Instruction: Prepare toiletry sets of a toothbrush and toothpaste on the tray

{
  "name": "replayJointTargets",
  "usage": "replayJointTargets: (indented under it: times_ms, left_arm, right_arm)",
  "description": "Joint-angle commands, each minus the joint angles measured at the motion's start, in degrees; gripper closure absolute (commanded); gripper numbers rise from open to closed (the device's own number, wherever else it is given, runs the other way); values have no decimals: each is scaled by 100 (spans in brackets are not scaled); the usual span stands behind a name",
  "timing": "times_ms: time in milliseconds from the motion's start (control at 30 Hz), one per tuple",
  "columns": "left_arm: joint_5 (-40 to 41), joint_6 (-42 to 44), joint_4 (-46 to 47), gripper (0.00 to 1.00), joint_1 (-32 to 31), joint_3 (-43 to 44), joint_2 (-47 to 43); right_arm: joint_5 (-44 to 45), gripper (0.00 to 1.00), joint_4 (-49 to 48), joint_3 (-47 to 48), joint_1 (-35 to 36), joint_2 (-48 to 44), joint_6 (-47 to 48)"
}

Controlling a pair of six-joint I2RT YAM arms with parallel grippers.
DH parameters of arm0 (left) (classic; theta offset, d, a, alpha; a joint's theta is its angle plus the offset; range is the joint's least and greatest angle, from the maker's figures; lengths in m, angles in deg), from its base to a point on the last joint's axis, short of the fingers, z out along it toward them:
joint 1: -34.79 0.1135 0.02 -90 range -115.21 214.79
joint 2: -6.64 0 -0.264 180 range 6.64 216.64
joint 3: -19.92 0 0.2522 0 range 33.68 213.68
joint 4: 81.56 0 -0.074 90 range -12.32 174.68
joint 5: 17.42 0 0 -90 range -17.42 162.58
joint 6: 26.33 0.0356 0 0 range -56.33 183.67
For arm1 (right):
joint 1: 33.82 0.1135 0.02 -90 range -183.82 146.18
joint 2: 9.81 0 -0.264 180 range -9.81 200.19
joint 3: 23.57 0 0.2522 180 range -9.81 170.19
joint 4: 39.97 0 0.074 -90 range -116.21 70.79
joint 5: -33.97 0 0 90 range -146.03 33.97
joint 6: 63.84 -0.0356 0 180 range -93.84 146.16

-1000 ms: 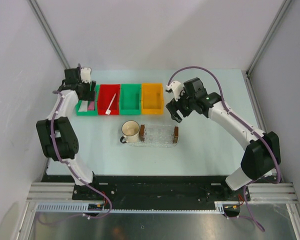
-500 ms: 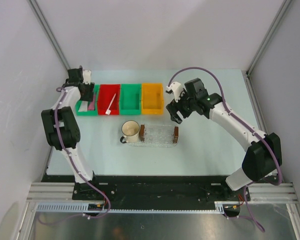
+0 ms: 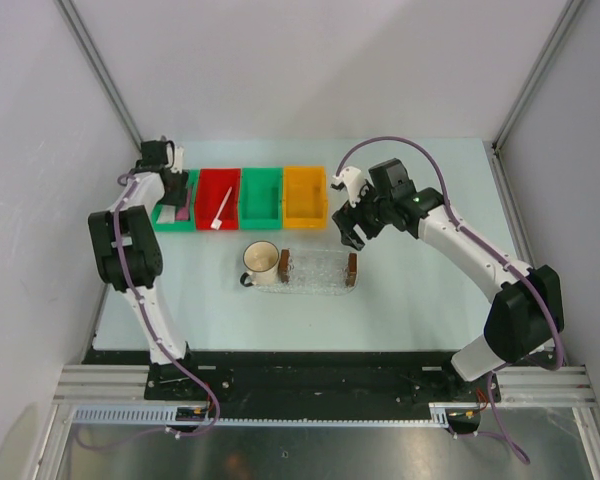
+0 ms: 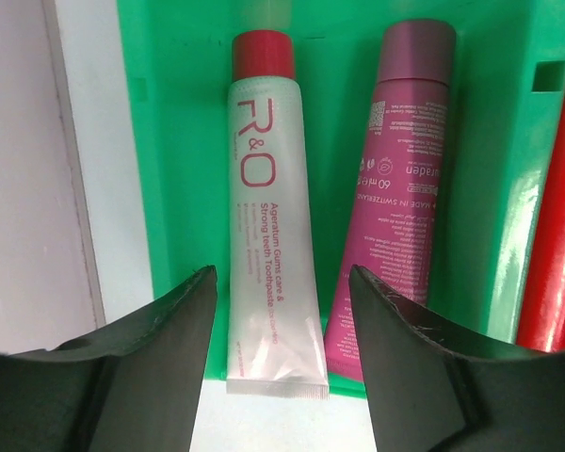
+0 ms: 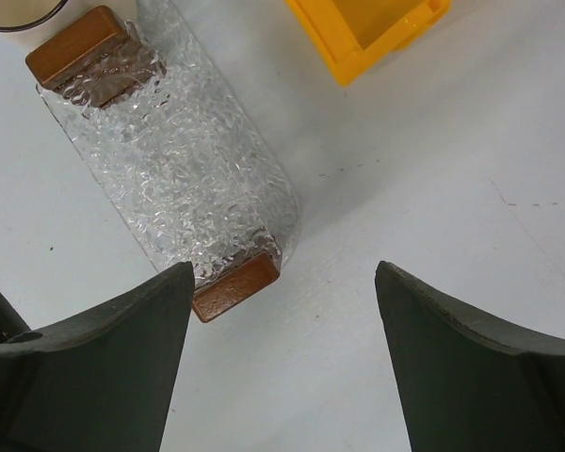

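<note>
In the left wrist view a pale pink toothpaste tube (image 4: pixel 268 217) with a red cap lies in a green bin (image 4: pixel 184 113), beside a magenta tube (image 4: pixel 395 188). My left gripper (image 4: pixel 282 311) is open, its fingers on either side of the pale tube's flat end without touching it. From above, the left gripper (image 3: pixel 177 198) hangs over the leftmost bin. The white toothbrush (image 3: pixel 221 210) lies in the red bin (image 3: pixel 208 185). The clear tray (image 3: pixel 318 268) with brown end blocks holds nothing. My right gripper (image 3: pixel 348 232) is open and empty, high over the table behind the tray's right end (image 5: pixel 235 287).
A cream mug (image 3: pixel 261 260) stands against the tray's left end. A second green bin (image 3: pixel 261 195) and an orange bin (image 3: pixel 305 195) follow the red one in a row behind the tray. The orange bin's corner (image 5: pixel 377 38) lies close ahead of the right gripper.
The left arm has folded in towards the wall and its gripper has dropped closer over the leftmost bin, jaws a little narrower. The right gripper has barely moved.
</note>
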Motion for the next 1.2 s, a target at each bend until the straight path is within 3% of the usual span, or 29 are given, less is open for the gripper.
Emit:
replayJointTargets:
  times_ms: [0, 567, 667, 1000, 1167]
  left_arm:
    - [288, -77, 105, 36, 72, 194, 179]
    - [701, 29, 105, 40, 55, -8, 671]
    - [701, 11, 114, 44, 63, -34, 715]
    - [552, -33, 105, 78, 63, -17, 373]
    - [341, -129, 97, 83, 63, -17, -171]
  right_arm:
    - [-115, 17, -75, -14, -27, -168, 63]
    - [-247, 17, -31, -14, -27, -132, 107]
    - [-274, 17, -31, -14, -27, -133, 125]
    - [-309, 17, 57, -14, -27, -71, 151]
    - [-335, 17, 48, -14, -27, -62, 151]
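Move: The white toothpaste tube lies lengthwise in the left green bin, its middle about 4 cm ahead of the left hand, 1 cm to its left and 5 cm below. The pink tube lies roughly 4 cm to the right of it and level with it; the toothbrush in the red bin is some 14 cm to the white tube's right. From the right hand, the white tube is roughly 16 cm ahead, 50 cm left and 15 cm lower. The left fingers pinch the white toothpaste tube from both sides, nearer its crimped end than its red cap, and squeeze it narrower. To get there the open hand sinks about 4 cm into the green bin, drifting some 1.5 cm left, and shuts only near the bottom, where it then all but stays. ##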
